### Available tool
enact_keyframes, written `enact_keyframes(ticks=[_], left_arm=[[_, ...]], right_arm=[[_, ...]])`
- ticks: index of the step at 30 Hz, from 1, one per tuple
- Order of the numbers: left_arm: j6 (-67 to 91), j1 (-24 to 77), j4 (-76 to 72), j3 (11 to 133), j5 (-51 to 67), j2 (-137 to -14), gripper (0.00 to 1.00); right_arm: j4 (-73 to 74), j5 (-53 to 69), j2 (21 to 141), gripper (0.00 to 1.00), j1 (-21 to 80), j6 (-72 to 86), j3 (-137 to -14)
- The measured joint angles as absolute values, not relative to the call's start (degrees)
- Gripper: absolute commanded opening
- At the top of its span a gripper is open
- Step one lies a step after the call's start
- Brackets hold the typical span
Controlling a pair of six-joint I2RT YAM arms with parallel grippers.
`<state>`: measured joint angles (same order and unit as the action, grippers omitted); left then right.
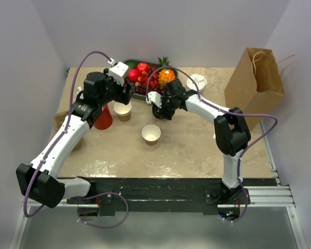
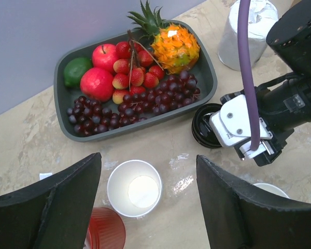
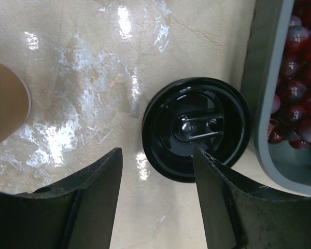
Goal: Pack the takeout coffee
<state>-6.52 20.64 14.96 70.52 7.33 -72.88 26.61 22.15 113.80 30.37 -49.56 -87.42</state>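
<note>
Two open brown paper cups, white inside, stand on the table: one (image 1: 123,110) right under my left gripper (image 1: 127,95), the other (image 1: 151,134) nearer the front. In the left wrist view the first cup (image 2: 134,188) sits low between the wide-open fingers of my left gripper (image 2: 147,156). A round black lid (image 3: 197,129) lies flat on the table beside the fruit tray. My right gripper (image 3: 157,153) hangs open just over it, one finger across the lid's middle, the other outside its rim. No cup wears a lid, so no lidded takeout coffee shows.
A grey tray of fruit (image 1: 136,89) stands at the back. A red cup (image 1: 103,117) is left of the near cup. A white round tub with crumpled wrapping at its top stands right of the tray. The tall brown paper bag (image 1: 255,83) stands at the table's right edge.
</note>
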Motion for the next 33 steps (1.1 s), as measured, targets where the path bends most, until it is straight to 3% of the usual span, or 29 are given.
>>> enact_keyframes(ticks=[33], left_arm=[[-6.4, 20.3, 14.2, 70.5, 9.1, -73.3, 0.78]], right_arm=[[26.5, 22.0, 118.5, 0.27, 32.5, -48.9, -90.5]])
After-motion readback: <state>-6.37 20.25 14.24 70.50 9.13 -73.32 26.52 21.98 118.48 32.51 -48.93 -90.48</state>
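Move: The black lid stack that the right hand is going for has its middle about 4 cm ahead of the hand, 2 cm left and 3 cm below. The fruit tray is centred some 20 cm ahead and 10 cm left. The empty single cup is about 11 cm back and 6 cm left, and the cup stack 20 cm left and about level. From the left hand the lids lie roughly 7 cm ahead, 14 cm right and 25 cm down. Left and down, easing about 2 cm each way, the right hand settles over the near rim of the black lid stack with its fingers still slanting down to the left. On the way the fingers close from a bit over half open to about a third, one on the outer side of the rim and the other inside; whether they touch it yet can't be seen. ##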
